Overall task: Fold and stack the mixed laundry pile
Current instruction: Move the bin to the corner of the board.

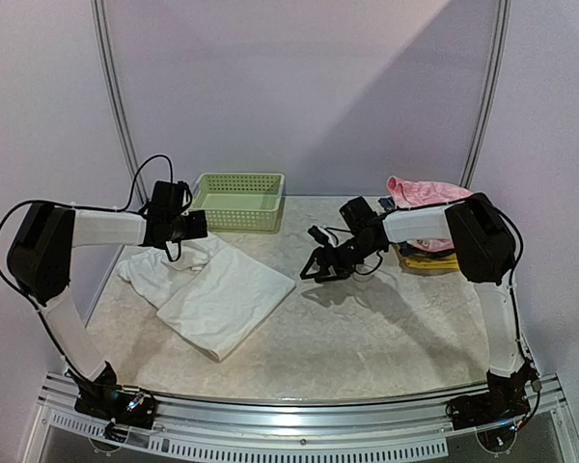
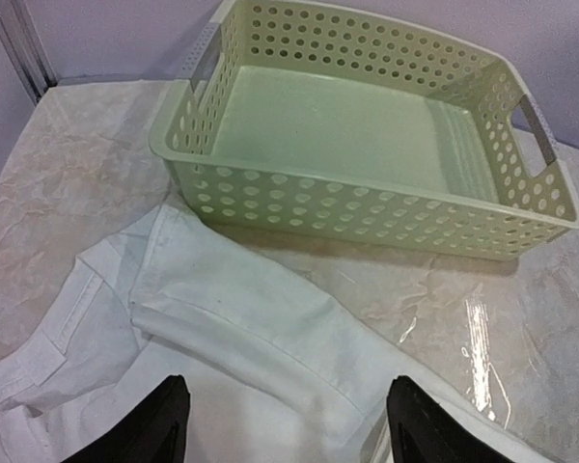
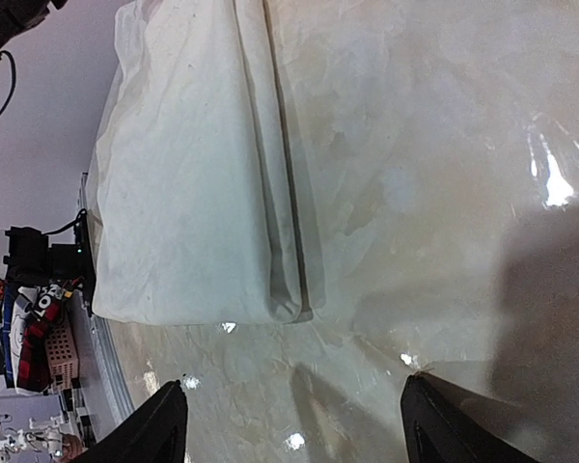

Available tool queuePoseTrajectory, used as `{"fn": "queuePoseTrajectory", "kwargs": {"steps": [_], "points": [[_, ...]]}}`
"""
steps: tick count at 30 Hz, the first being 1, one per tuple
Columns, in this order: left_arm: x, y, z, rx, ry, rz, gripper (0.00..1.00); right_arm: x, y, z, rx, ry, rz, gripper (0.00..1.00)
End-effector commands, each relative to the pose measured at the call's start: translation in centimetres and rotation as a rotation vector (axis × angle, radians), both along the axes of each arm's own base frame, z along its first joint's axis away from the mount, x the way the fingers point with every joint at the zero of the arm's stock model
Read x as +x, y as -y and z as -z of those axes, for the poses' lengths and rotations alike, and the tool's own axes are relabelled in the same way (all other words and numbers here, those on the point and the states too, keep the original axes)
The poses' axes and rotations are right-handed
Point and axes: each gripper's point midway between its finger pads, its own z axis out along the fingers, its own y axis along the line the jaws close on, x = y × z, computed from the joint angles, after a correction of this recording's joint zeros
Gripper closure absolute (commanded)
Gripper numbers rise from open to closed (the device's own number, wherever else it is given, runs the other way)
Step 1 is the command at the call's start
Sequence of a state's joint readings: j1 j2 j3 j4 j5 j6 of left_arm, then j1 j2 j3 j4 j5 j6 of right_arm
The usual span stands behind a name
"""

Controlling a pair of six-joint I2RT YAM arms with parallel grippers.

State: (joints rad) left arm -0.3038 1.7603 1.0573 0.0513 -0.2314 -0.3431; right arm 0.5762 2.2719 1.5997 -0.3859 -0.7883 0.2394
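The larger white piece (image 1: 217, 289) lies partly folded on the left half of the table, with a cuffed edge toward the basket (image 2: 261, 328). My left gripper (image 1: 200, 228) hovers over its far edge, open with nothing between the fingers (image 2: 288, 434). My right gripper (image 1: 315, 272) hangs open over bare table just right of the white piece's folded corner (image 3: 289, 307), holding nothing (image 3: 299, 429). The thin pink piece (image 1: 423, 191) sits bunched at the back right, behind my right arm and partly hidden by it.
A pale green lattice basket (image 1: 238, 200) stands empty at the back centre-left (image 2: 367, 203), just beyond the white piece. Folded yellow and dark clothes (image 1: 427, 260) lie under my right forearm. Straight rails frame the back wall.
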Motion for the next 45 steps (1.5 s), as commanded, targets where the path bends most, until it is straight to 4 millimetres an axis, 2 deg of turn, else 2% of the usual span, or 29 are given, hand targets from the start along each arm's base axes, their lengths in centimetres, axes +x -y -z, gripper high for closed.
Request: {"fn": "queuePoseTrajectory", "kwargs": {"steps": [1, 5, 14, 21, 28, 34, 38, 42, 45], "points": [[1.6, -0.3, 0.7, -0.014, -0.006, 0.016, 0.28, -0.5, -1.4, 2.1, -0.014, -0.059, -0.002, 0.24], [3.3, -1.2, 0.8, -0.044, -0.009, 0.003, 0.28, -0.8, -2.6, 2.8, -0.009, -0.085, -0.006, 0.28], [6.2, -4.0, 0.9, -0.057, -0.012, -0.046, 0.28, -1.9, -5.2, 3.7, 0.024, -0.152, -0.025, 0.46], [9.9, -6.4, 2.2, -0.102, -0.031, -0.072, 0.27, -2.3, -5.8, 4.3, 0.024, -0.168, -0.03, 0.63], [12.9, -7.0, 3.6, -0.181, -0.067, -0.075, 0.32, -2.9, -5.9, 4.5, 0.018, -0.183, -0.038, 0.8], [15.0, -6.5, 4.3, -0.212, -0.078, -0.045, 0.5, -3.4, -5.5, 4.9, 0.009, -0.189, -0.041, 0.85], [16.0, -6.1, 4.4, -0.221, -0.078, -0.024, 0.7, -3.8, -5.2, 5.1, 0.006, -0.194, -0.039, 0.89], [16.5, -5.1, 4.7, -0.226, -0.089, 0.008, 0.86, -4.4, -4.8, 5.3, 0.005, -0.194, -0.039, 0.91], [16.4, -3.6, 4.9, -0.222, -0.092, 0.042, 0.95, -4.6, -4.6, 5.4, 0.005, -0.193, -0.039, 0.93]]}}
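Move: The bin's middle lies about 15 cm ahead of the left hand, 8 cm to its right and 8 cm lower. The white cloth's middle is about 14 cm back from that hand, 3 cm right and 11 cm below. From the right hand, the cloth's right corner is about 6 cm left, 2 cm back and 3 cm down, while the bin's middle is roughly 25 cm ahead and 19 cm left, level in height. Left hand reaches 17 cm forward-left, pinching the bin's left rim; right goes 6 cm left, pinching the cloth. ##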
